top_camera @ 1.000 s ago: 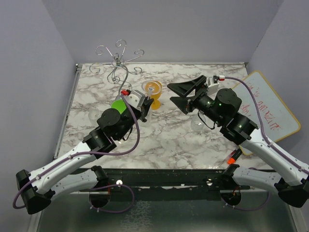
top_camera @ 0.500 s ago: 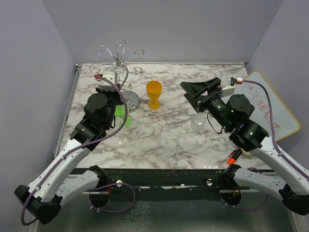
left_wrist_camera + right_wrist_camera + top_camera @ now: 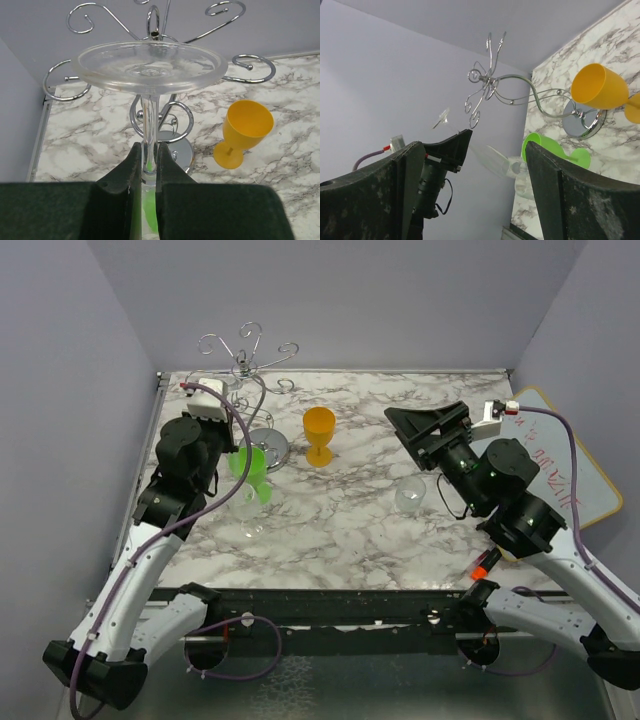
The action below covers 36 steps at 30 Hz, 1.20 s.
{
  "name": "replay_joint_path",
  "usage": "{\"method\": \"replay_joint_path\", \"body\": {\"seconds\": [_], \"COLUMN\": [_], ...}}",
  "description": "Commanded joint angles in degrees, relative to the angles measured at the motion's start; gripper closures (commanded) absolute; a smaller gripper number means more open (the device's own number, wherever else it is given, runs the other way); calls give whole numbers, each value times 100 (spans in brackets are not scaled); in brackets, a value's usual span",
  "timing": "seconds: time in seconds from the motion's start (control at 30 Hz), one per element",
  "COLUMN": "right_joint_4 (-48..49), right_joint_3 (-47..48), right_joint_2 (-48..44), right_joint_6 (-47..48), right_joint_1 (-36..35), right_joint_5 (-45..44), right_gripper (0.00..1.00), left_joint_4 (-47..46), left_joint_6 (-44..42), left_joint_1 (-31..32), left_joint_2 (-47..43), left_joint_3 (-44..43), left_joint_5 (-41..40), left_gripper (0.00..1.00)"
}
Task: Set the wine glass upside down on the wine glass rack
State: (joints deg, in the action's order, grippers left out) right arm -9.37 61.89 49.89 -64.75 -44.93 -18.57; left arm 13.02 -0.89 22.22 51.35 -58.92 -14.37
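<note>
My left gripper is shut on the thin stem of a clear wine glass, held upside down with its round foot on top. The bowl is hidden below the fingers. Just behind the foot stands the silver wine glass rack, its curled arms spreading to both sides and its round base on the marble. From above, the left gripper hovers beside the rack. My right gripper stands open and holds nothing, over the table's right half. In the right wrist view the held wine glass shows below the rack.
An orange goblet stands upright right of the rack base. A green glass stands upright near the base. A clear glass sits under the right arm. A whiteboard leans at the table's right edge.
My left arm has swung left from the table's middle to the rack, carrying the wine glass with it. The right gripper has drawn back to the right, still open.
</note>
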Motion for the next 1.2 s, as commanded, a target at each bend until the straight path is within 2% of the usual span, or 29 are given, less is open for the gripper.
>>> {"method": "replay_joint_path", "body": {"seconds": [0.0, 0.1, 0.5, 0.7, 1.17], "right_joint_4": [100, 149, 286, 340, 545], "right_joint_3": [-18, -19, -16, -28, -163], "right_joint_2": [-105, -139, -214, -216, -339], "right_joint_6": [311, 417, 766, 900, 978], "right_joint_1": [19, 19, 17, 19, 17], "right_joint_5": [-268, -288, -349, -396, -436], "right_gripper": [14, 14, 14, 14, 15], "left_joint_4": [-102, -136, -91, -302, -1281], "left_joint_6": [-113, -158, -216, -129, -269], "left_joint_1": [-584, -870, -1780, -2131, -2959], "left_joint_2": [63, 94, -17, 71, 742], "left_joint_3": [-264, -207, -161, -24, 231], "left_joint_5": [1370, 2020, 1693, 2001, 4659], "left_gripper": [100, 100, 100, 100, 100]}}
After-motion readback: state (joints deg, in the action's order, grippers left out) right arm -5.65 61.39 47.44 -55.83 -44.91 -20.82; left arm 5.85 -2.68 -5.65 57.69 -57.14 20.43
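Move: My left hand holds the wine glass upside down by its stem. The rack's left hook lies about 16 cm ahead, 9 cm left and 6 cm below; its near hook is some 5 cm ahead, 1 cm right, 3 cm below. The rack hub stands roughly 19 cm ahead, 2 cm right, 4 cm down, the orange goblet 17 cm ahead, 17 cm right, 27 cm down. From my right hand the left hook is about 18 cm ahead, 41 cm left, 13 cm down. Keeping the stem pinched, I carry the inverted glass around the left of the rack's near hook with my left hand: about 7 cm left, barely creeping forward, then forward and some 2 cm down towards the left hook, easing slightly back right and turning a few degrees clockwise. My empty right hand, still open, drifts up and right about 2 cm, its fingers tipping up a little. ##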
